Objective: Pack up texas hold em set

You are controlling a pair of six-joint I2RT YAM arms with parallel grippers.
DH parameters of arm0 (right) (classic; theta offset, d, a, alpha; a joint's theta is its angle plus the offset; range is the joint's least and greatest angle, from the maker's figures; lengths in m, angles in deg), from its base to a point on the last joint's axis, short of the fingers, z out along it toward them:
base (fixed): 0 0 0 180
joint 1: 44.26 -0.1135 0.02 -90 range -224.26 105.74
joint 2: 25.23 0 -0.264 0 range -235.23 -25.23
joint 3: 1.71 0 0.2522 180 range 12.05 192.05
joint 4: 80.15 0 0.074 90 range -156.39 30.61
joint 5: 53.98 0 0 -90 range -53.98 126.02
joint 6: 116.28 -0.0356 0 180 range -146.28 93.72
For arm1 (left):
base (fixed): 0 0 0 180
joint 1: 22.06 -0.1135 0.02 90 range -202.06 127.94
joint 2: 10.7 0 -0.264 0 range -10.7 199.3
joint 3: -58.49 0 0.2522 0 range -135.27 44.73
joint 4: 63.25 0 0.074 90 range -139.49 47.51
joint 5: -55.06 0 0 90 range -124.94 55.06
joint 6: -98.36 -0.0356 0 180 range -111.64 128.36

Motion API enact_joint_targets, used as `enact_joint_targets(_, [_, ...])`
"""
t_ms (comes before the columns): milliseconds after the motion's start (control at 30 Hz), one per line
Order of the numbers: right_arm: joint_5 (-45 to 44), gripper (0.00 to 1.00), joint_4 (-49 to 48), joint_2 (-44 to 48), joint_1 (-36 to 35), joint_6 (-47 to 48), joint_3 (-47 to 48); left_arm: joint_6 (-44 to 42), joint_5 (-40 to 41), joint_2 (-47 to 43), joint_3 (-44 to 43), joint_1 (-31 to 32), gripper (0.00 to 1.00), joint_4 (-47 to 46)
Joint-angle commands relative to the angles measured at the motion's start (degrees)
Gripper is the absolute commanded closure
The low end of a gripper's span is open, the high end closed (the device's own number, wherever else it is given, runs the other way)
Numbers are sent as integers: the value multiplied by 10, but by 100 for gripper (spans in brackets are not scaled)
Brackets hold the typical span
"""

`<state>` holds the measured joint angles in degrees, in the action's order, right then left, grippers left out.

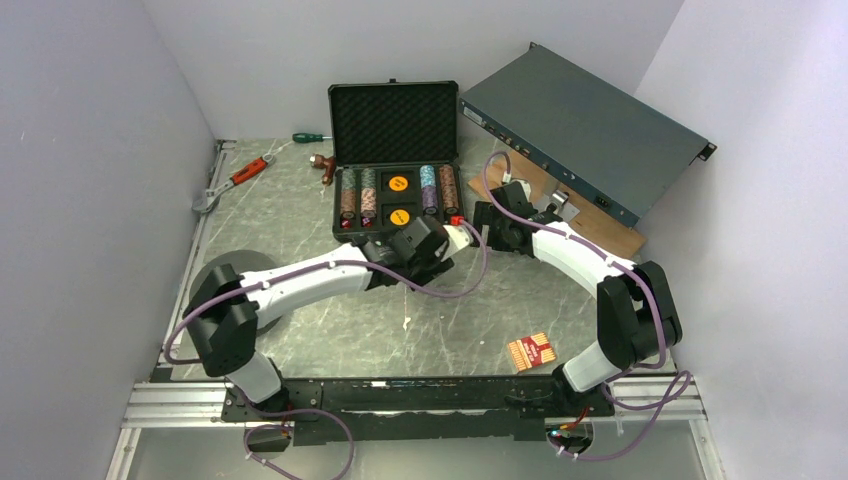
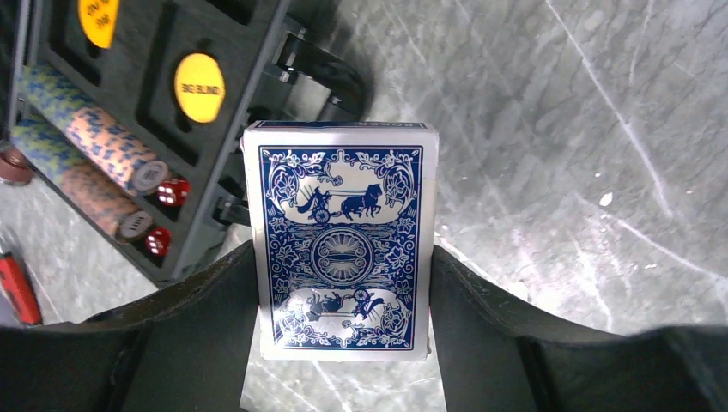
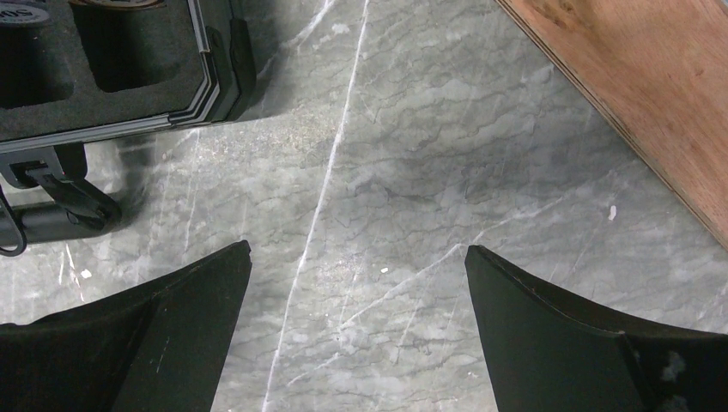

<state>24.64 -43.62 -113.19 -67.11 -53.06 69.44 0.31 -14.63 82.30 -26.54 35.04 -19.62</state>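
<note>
The black case [image 1: 340,225] lies open at the back centre, its egg-crate foam lid [image 1: 393,122] upright. Striped chip stacks [image 1: 348,195] fill its outer slots, with two yellow buttons [image 1: 398,184] in the middle. My left gripper [image 1: 440,245] hovers just in front of the case, shut on a blue card deck [image 2: 343,232] held by its long sides. Red dice [image 2: 172,190] sit at the ends of the chip stacks [image 2: 103,146]. My right gripper [image 3: 357,249] is open and empty over bare table beside the case's corner [image 3: 206,94]. A red-and-cream box [image 1: 533,350] lies near the right arm's base.
A long grey-green rack box [image 1: 585,140] leans at the back right on a wooden board [image 1: 600,232]. A red-handled wrench [image 1: 235,178], a green screwdriver [image 1: 312,137] and a brown-handled tool [image 1: 323,165] lie left of the case. The case handle [image 3: 60,206] sticks out in front.
</note>
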Motion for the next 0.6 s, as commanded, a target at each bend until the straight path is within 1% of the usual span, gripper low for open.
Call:
enact_joint_targets(0, [4, 0, -4, 2, 3, 3, 23, -98, -60, -59, -22, -44, 97, -26])
enact_joint_targets(167, [6, 0, -4, 2, 3, 3, 24, -153, -64, -43, -42, -106, 100, 4])
enact_joint_targets(233, [6, 0, -4, 4, 3, 3, 24, -161, -80, -43, -44, -134, 100, 1])
enact_joint_targets(300, [5, 0, -4, 5, 3, 3, 23, -197, -140, -57, -29, -157, 100, -15])
enact_joint_targets(367, [5, 0, -4, 5, 3, 3, 23, -270, -166, -75, 10, -162, 100, -51])
enact_joint_targets(400, [5, 0, -4, 5, 3, 3, 23, -294, -177, -78, 16, -165, 100, -60])
enact_joint_targets(467, [6, 0, -4, 4, 3, 3, 24, -317, -214, -70, 2, -177, 100, -55])
enact_joint_targets(567, [6, 0, -4, 3, 3, 3, 24, -348, -301, -54, -17, -210, 100, -42])
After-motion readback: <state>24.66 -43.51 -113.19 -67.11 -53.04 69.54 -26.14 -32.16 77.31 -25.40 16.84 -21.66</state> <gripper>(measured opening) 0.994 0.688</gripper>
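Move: Ahead of the left hand, which already holds the blue card deck, the case's front middle slot with the Big Blind disc lies about 19 cm farther out, 2 cm right and 9 cm below. The case handle is nearer, about 11 cm ahead and 3 cm right; the inner red die sits 18 cm ahead and 5 cm left. From the right hand the Big Blind slot is some 12 cm ahead, 24 cm left and 5 cm below. Carrying the blue card deck, still pinched between its fingers, towards the open case, the left hand sweeps about 7 cm forward and as much left. It rises some 3.5 cm at first, then sinks about 1 cm, while the wrist turns clockwise, mostly late, by roughly 15 degrees. ##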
